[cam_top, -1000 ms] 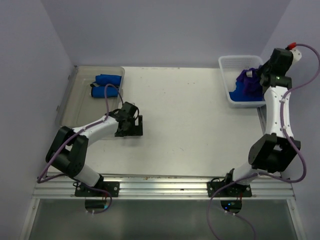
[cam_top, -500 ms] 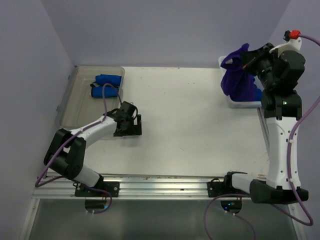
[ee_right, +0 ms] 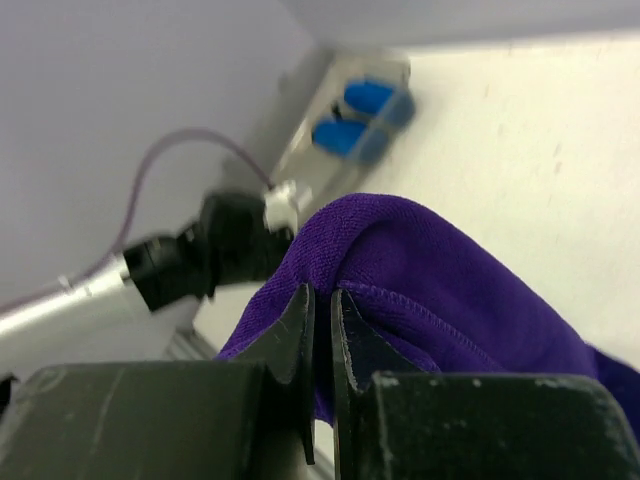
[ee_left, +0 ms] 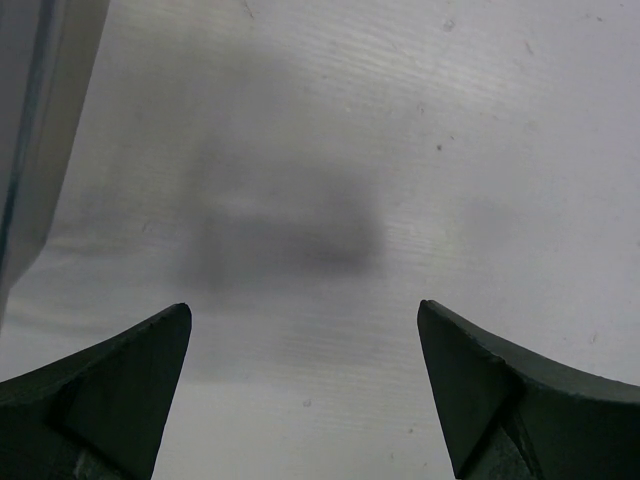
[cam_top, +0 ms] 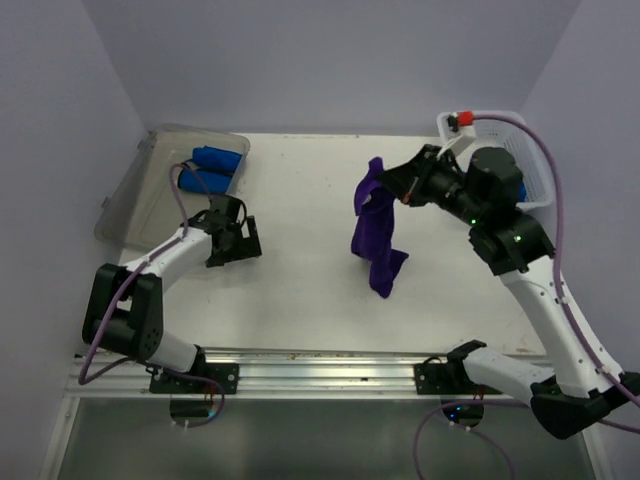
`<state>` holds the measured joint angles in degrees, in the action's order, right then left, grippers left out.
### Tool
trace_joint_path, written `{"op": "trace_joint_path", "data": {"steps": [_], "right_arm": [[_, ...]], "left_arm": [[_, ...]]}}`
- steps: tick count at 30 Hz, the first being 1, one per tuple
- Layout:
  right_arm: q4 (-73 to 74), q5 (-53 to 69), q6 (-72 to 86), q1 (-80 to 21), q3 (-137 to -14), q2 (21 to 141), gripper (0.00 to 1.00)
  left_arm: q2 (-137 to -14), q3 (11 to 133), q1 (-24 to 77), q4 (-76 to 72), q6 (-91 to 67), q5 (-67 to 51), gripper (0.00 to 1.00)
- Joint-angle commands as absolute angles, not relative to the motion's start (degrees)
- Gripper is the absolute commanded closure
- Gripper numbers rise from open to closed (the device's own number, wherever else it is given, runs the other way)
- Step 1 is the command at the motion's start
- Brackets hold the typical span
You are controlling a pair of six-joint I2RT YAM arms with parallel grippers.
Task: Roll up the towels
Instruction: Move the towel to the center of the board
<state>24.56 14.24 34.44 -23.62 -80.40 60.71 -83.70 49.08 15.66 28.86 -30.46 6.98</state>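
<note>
A dark purple towel [cam_top: 376, 238] hangs in the air over the middle of the table, its lower end near the surface. My right gripper [cam_top: 388, 186] is shut on its top fold; in the right wrist view the jaws [ee_right: 322, 300] pinch the purple towel [ee_right: 440, 280] by a hemmed edge. Two rolled blue towels [cam_top: 212, 170] lie in the clear tray [cam_top: 140, 195] at the back left, and the blue rolls [ee_right: 360, 110] also show in the right wrist view. My left gripper [cam_top: 234, 242] stands open beside the tray, low over bare table [ee_left: 303, 310], nothing between its fingers [ee_left: 500, 390].
The white mesh basket [cam_top: 500, 117] stands at the back right, mostly hidden behind my right arm, with a bit of blue cloth [cam_top: 519, 190] showing. The tray's edge [ee_left: 30, 150] lies just left of the left gripper. Walls close in on three sides.
My right gripper has lifted the purple towel out of the basket and carried it left over the middle of the table. The left gripper has shifted left and back toward the tray, still open.
</note>
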Motion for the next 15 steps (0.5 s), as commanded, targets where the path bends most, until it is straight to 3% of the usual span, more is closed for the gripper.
{"op": "trace_joint_path", "data": {"steps": [1, 12, 13, 14, 15], "right_arm": [[25.8, 13.9, 35.2, -28.5, -75.2, 61.0, 1.0], [29.4, 7.9, 33.9, -40.3, -56.1, 63.1, 1.0], [30.1, 7.2, 33.7, -40.9, -55.4, 64.1, 0.95], [30.7, 5.6, 33.7, -41.4, -54.3, 65.1, 0.66], [31.3, 2.8, 33.7, -41.4, -53.8, 66.9, 0.49]], "left_arm": [[-87.6, 53.2, 12.7, 26.6, -28.7, 6.4, 0.0], [-84.2, 56.6, 12.7, 24.5, -27.5, -1.0, 0.0], [-83.4, 57.1, 13.3, 25.5, -27.2, -1.2, 0.0], [-82.5, 57.7, 13.9, 26.1, -27.2, -1.0, 0.01], [-80.8, 59.0, 15.3, 26.8, -27.1, -0.6, 0.0]]}}
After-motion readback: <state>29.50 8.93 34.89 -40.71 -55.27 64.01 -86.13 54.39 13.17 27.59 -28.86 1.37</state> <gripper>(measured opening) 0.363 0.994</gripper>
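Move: The right gripper holds the purple towel high, with the rest hanging down. The open spot it is being taken to, just on the near side of the board's center, lies about 7 cm back, 5 cm left and some 41 cm below this hand. The blue rolls are roughly 15 cm ahead and 34 cm left of it, the white basket about 17 cm ahead and 30 cm right. From the left hand the open spot is some 8 cm back, 18 cm right. Still pinching the purple towel at first, the right hand sinks fast by about 23 cm towards the board, drawing back and left as it goes, while its fingers tip down some 30 degrees. Right at the end they begin to part, to about a third open, with the towel still between them. The empty, open left hand shifts some 3 cm forward and ends slightly higher. ##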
